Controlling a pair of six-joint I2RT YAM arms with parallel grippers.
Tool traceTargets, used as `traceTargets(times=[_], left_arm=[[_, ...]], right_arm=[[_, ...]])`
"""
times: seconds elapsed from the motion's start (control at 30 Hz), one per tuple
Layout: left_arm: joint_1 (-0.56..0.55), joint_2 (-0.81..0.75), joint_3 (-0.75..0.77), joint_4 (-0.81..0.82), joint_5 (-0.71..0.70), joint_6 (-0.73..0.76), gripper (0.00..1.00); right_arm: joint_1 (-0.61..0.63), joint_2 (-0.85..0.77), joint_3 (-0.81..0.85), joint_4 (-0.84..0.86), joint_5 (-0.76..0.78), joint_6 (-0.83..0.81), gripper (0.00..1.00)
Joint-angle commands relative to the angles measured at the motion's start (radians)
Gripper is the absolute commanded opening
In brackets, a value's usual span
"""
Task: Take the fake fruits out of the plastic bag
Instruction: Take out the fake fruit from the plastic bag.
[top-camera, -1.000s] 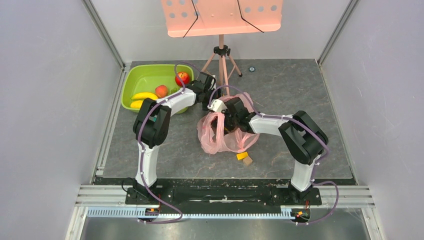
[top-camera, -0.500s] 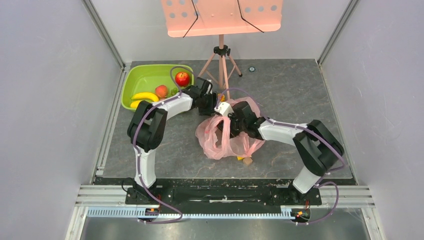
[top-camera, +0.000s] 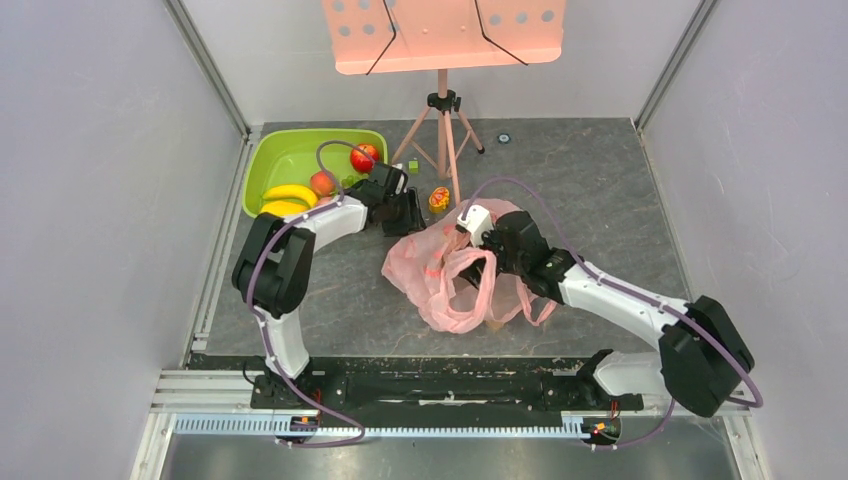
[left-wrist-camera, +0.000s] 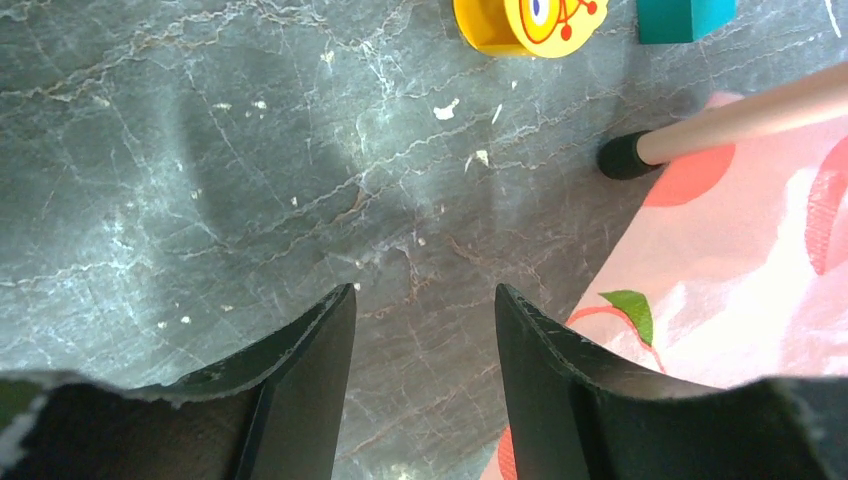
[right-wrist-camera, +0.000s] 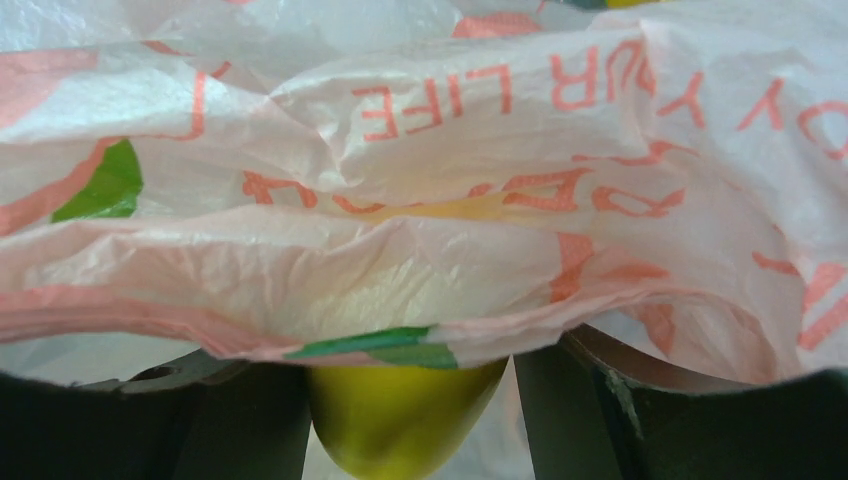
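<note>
The pink plastic bag (top-camera: 445, 280) lies crumpled in the middle of the floor. My right gripper (top-camera: 480, 238) is in its opening. In the right wrist view the bag's film (right-wrist-camera: 420, 150) drapes over my right gripper (right-wrist-camera: 410, 375), which is shut on a yellow fake fruit (right-wrist-camera: 400, 425). My left gripper (top-camera: 406, 212) is open and empty, low over bare floor left of the bag; its wrist view (left-wrist-camera: 425, 292) shows the bag's edge (left-wrist-camera: 730, 290) at right. Two bananas (top-camera: 287, 197), a peach (top-camera: 322, 182) and a red apple (top-camera: 365, 157) lie in the green basin (top-camera: 290, 150).
A music stand's tripod (top-camera: 443, 130) stands behind the bag; one leg's foot (left-wrist-camera: 625, 157) rests near the bag. A yellow toy disc (top-camera: 438, 198) and a teal block (left-wrist-camera: 685, 15) lie by the tripod. Walls enclose the floor on three sides.
My right arm has swung right and nearer, dragging the bag toward the near edge and spreading it. My left gripper has moved left, away from the bag and toward the basin.
</note>
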Motion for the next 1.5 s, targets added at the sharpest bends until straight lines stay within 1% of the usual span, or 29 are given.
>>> traceTargets(times=[0.0,0.1,0.27,0.33,0.47,0.63,0.73,0.87,0.93,1.0,1.07,1.23,1.3,1.47], left_arm=[[0.007,-0.094,-0.025,0.048,-0.005,-0.035,0.6],[0.009,-0.152,-0.041,0.046,0.018,-0.044,0.62],[0.012,-0.246,-0.052,0.014,0.015,-0.038,0.69],[0.014,-0.278,-0.053,0.0,0.014,-0.033,0.71],[0.018,-0.346,-0.052,-0.028,0.012,-0.029,0.76],[0.023,-0.437,-0.058,-0.056,0.017,-0.027,0.78],[0.025,-0.49,-0.066,-0.063,0.019,-0.034,0.79],[0.025,-0.542,-0.076,-0.074,0.02,-0.041,0.79],[0.025,-0.561,-0.085,-0.083,0.016,-0.04,0.79],[0.024,-0.58,-0.098,-0.089,0.012,-0.035,0.79],[0.025,-0.6,-0.114,-0.089,0.011,-0.036,0.8],[0.025,-0.637,-0.143,-0.061,0.065,-0.062,0.83],[0.025,-0.654,-0.161,-0.035,0.107,-0.086,0.84],[0.025,-0.708,-0.208,0.019,0.181,-0.155,0.87]], right_arm=[[0.002,-0.087,-0.04,-0.055,0.017,0.009,0.45],[0.002,-0.108,-0.045,-0.096,0.049,-0.001,0.45],[0.002,-0.153,-0.036,-0.18,0.149,0.004,0.45],[0.002,-0.181,-0.028,-0.212,0.162,0.019,0.45],[0.002,-0.241,-0.01,-0.273,0.155,0.062,0.45],[0.002,-0.259,0.054,-0.366,0.078,0.085,0.46],[0.002,-0.234,0.111,-0.35,0.028,0.098,0.46],[0.001,-0.121,0.22,-0.343,-0.017,0.103,0.45],[0.002,-0.07,0.247,-0.348,-0.036,0.108,0.45],[0.003,-0.063,0.227,-0.347,-0.049,0.12,0.45],[0.002,-0.098,0.165,-0.334,-0.05,0.132,0.45],[0.003,-0.27,0.046,-0.33,-0.036,0.145,0.47],[0.003,-0.335,0.026,-0.331,-0.059,0.141,0.48],[0.003,-0.42,0.006,-0.296,-0.153,0.144,0.48]])
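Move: The right hand already grips the yellow mango, with the plastic bag draped over mango and fingers; the bag's middle lies about 3 cm to its left, level fore and aft, some 6 cm below. From the same hand the yellow toy is roughly 14 cm ahead and 8 cm left, the tan block 13 cm back and 4 cm right. From the left hand, the mango lies about 8 cm back, 13 cm right and 6 cm higher. Back and to its right by some 6 cm, the right hand draws the gripped mango, swings it left and up about 5 cm, dips, then pulls back and right again while rising, tugging it out from under the bag film with the grip unchanged. The empty left hand climbs about 18 cm off the table beside the bag, drifting back towards its base as its fingers tilt up some 20 degrees and open wider. ##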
